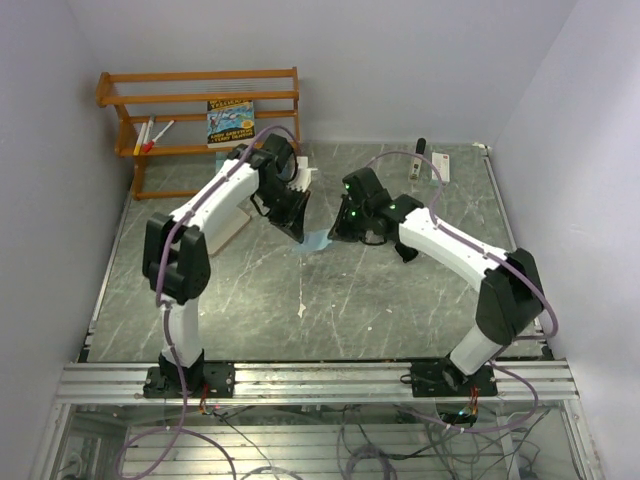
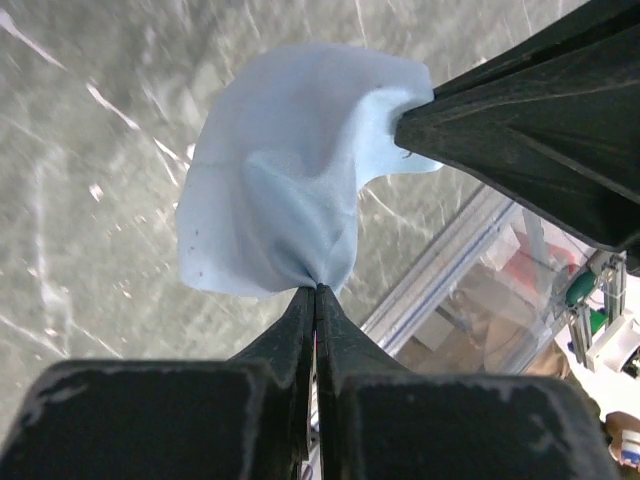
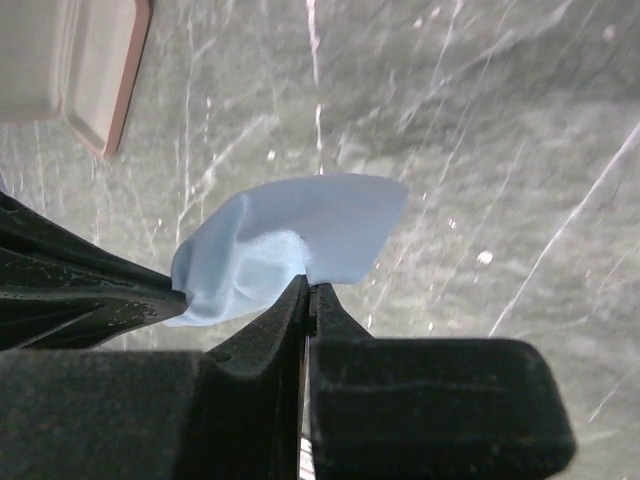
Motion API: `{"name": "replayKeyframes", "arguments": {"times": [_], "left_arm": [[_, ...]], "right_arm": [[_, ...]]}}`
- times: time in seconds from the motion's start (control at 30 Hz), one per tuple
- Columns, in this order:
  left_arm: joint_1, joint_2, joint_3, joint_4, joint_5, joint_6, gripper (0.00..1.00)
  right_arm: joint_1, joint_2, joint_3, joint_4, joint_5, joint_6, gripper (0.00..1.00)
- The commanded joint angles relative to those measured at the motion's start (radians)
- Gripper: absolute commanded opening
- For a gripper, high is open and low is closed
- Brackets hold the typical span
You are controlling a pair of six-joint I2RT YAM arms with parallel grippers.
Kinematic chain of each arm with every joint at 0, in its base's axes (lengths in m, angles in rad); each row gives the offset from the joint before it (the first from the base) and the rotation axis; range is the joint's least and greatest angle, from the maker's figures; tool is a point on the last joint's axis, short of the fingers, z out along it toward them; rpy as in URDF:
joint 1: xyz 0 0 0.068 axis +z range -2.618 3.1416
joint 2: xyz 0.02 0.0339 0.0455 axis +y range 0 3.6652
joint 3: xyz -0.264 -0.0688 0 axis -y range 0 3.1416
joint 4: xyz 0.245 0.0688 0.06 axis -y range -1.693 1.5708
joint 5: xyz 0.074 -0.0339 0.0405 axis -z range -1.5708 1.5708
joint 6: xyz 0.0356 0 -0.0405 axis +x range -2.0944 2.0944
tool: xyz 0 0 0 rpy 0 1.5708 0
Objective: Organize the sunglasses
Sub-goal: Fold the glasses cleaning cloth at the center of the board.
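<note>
A small light-blue cloth (image 1: 314, 241) hangs between both grippers, just above the middle of the grey table. My left gripper (image 1: 297, 234) is shut on one corner of it; in the left wrist view the cloth (image 2: 280, 170) bunches out from the closed tips (image 2: 316, 288). My right gripper (image 1: 336, 234) is shut on the opposite edge, where the cloth (image 3: 310, 235) fans out from the closed tips (image 3: 306, 285). Each wrist view shows the other gripper's black finger pinching the cloth. The dark sunglasses are partly visible on the table under my right arm.
An orange wooden rack (image 1: 200, 100) stands at the back left, holding a book (image 1: 230, 120) and markers (image 1: 150, 135). A pale, pink-edged case (image 3: 70, 60) lies under the left arm. A white power strip (image 1: 441, 165) sits at the back right.
</note>
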Motion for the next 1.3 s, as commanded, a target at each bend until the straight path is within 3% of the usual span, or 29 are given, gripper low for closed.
{"name": "replayKeyframes", "arguments": {"times": [0.0, 0.23, 0.47, 0.6, 0.8, 1.0, 1.27], "left_arm": [[-0.028, -0.113, -0.106, -0.021, -0.005, 0.019, 0.07], [-0.029, -0.239, -0.24, 0.011, 0.001, -0.021, 0.07], [-0.03, -0.241, -0.296, 0.069, -0.048, -0.057, 0.07], [-0.022, -0.04, -0.181, 0.004, -0.07, 0.007, 0.07], [0.012, 0.179, 0.02, -0.031, -0.003, 0.026, 0.07], [0.053, 0.318, 0.261, -0.077, -0.043, 0.045, 0.07], [0.106, 0.448, 0.401, -0.063, -0.091, 0.057, 0.07]], "right_arm": [[0.061, -0.086, -0.042, -0.071, 0.102, 0.078, 0.0], [0.109, -0.16, -0.106, -0.099, 0.125, 0.143, 0.0], [0.106, -0.085, -0.108, -0.089, 0.138, 0.131, 0.0], [0.095, 0.042, -0.042, -0.097, 0.2, 0.107, 0.0], [0.03, 0.216, 0.063, -0.03, 0.15, 0.056, 0.0], [-0.028, 0.317, 0.165, 0.007, 0.115, 0.009, 0.0], [-0.073, 0.445, 0.255, 0.023, 0.037, -0.045, 0.0]]}}
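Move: Both my hands already hold the cloth's upper corners in the air. The bare patch of board I take it to lies about 6 cm ahead, 3 cm right and 11 cm below my left hand. From my right hand the patch is some 5 cm ahead, 5 cm left and 11 cm down. The open glasses case is roughly 18 cm left and 7 cm ahead of my left hand. The sunglasses lie about 16 cm right and 3 cm ahead of my right hand, both down on the board. Keeping both grippers shut on the cloth's corners, I swing my two hands together back towards my bases by about 6 cm, nearly level. Then I turn round and sweep them down and forward, about 10 cm lower and some 13 cm outward, drawing the cloth's upper edge out low over the board while its free part trails behind. ##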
